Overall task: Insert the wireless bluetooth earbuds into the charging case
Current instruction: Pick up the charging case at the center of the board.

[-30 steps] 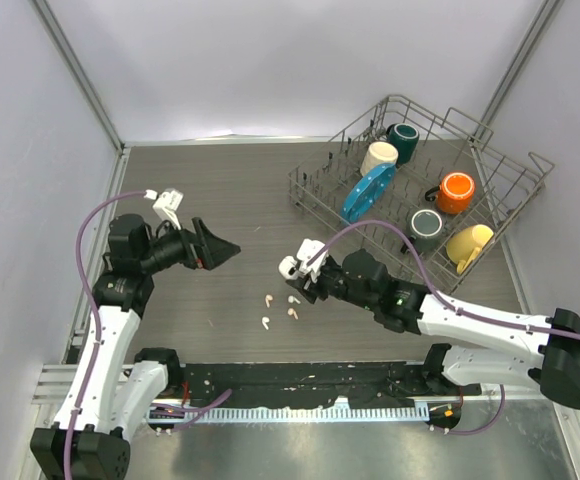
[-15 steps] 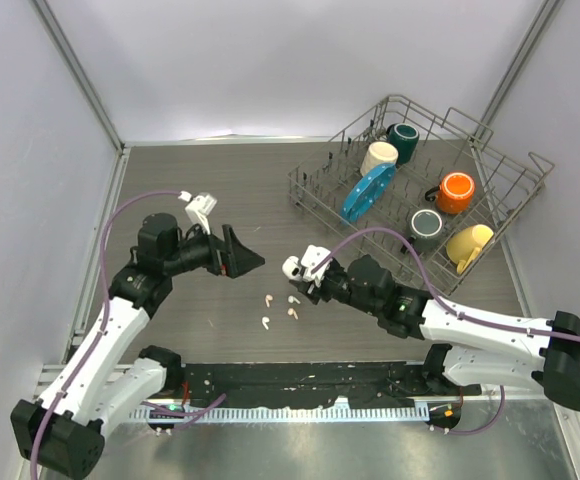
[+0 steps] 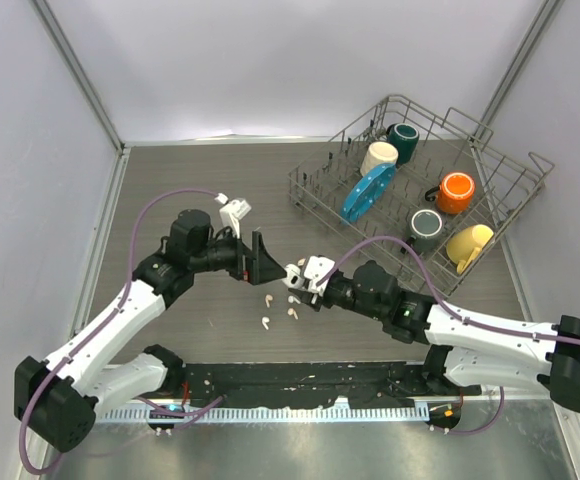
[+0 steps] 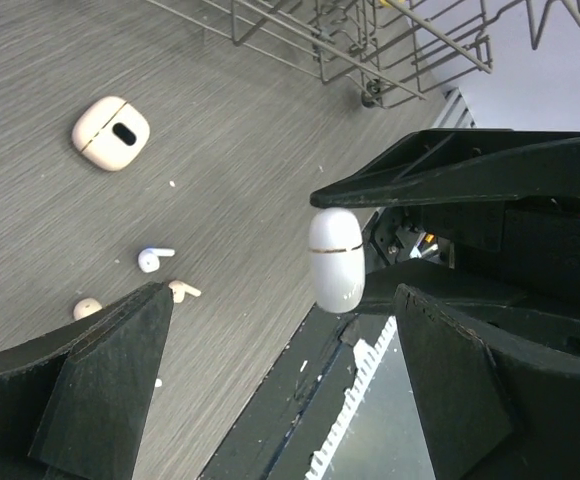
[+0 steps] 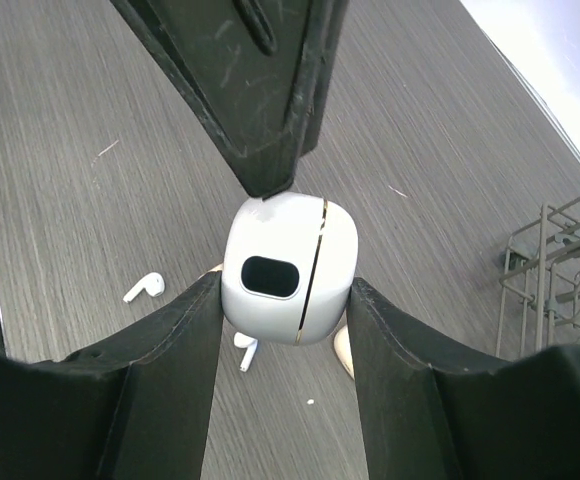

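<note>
My right gripper (image 3: 295,279) is shut on a white charging case (image 5: 288,265), closed, and holds it above the table. My left gripper (image 3: 262,262) is open and empty just left of that case; the white case (image 4: 335,258) hangs ahead of its spread fingers (image 4: 100,380). Its fingers (image 5: 260,90) nearly touch the case top in the right wrist view. Several earbuds lie on the table below: a white earbud (image 4: 153,259), a peach earbud (image 4: 182,290), and others in the top view (image 3: 268,298) (image 3: 264,322) (image 3: 292,312). A white earbud (image 5: 145,287) shows left of the case.
A closed peach charging case (image 4: 110,132) lies on the table beyond the earbuds. A wire dish rack (image 3: 500,190) with several mugs and a blue plate stands at the back right. The black rail (image 3: 300,380) runs along the near edge.
My left arm has swung right, bringing its open gripper up to the white case. My right gripper has shifted slightly, still holding the case.
</note>
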`<state>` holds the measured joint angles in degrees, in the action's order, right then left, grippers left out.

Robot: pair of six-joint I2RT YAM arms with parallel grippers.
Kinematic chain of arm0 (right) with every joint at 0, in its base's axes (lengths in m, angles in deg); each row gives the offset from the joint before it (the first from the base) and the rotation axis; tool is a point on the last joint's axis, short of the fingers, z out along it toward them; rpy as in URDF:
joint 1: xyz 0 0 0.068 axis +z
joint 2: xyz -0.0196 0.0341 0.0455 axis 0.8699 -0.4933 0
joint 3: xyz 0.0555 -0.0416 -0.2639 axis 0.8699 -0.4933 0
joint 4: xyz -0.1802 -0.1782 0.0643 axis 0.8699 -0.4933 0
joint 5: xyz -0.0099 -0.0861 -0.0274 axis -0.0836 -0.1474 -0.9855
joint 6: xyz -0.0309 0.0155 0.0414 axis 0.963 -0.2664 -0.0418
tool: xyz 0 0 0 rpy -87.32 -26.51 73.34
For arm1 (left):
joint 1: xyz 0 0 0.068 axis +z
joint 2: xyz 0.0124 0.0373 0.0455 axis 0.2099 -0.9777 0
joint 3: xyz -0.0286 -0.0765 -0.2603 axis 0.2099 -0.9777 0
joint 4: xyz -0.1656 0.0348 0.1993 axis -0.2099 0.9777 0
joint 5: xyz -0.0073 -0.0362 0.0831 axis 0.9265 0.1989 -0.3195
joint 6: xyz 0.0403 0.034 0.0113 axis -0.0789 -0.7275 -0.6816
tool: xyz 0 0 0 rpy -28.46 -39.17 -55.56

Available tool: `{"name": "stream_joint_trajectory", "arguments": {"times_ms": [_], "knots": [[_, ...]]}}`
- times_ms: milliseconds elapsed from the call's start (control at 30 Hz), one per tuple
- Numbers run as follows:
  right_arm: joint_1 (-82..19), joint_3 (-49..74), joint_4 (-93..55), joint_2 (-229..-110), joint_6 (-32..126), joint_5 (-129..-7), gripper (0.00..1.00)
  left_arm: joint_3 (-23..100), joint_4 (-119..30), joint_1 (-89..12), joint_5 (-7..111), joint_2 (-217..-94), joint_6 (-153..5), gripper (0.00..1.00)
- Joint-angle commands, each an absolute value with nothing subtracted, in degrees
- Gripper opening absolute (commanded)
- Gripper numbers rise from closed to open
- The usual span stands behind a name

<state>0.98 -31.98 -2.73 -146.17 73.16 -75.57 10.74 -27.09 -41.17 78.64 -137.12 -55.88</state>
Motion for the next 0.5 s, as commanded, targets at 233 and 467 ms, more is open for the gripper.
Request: {"name": "stream_joint_trajectory", "arguments": {"times_ms": [233, 467], "knots": [[1.4, -31.5, -1.5, -143.6, 75.3, -73.4, 0.01, 13.6, -33.8, -46.1, 83.5, -140.6, -55.3, 0.90], [1.3, -31.3, -1.7, -143.5, 75.6, -73.2, 0.01, 13.7, -35.5, -47.7, 83.3, -141.9, -54.6, 0.75]]}}
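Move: The charging case, already in the right hand's fingertips (its middle about 1 cm to the left of that hand's point), is some 5 cm to the right of the left hand, 1 cm back and about 2 cm lower. On the table roughly 15 cm below, the beige case sits about 12 cm ahead and 8 cm right of the left hand. The two right-hand earbuds lie there too, about 5 cm to its right and 1 cm ahead. The left hand eases in on the held charging case, going about 3 cm right and 2 cm back at an even height, swinging some 10 degrees clockwise so that the case comes into line with the middle of its gap. Its fingers, wide open to begin with, draw in by about a fifth around the case's free end without clearly touching it, while the right hand keeps its pinch and stays nearly in place. ##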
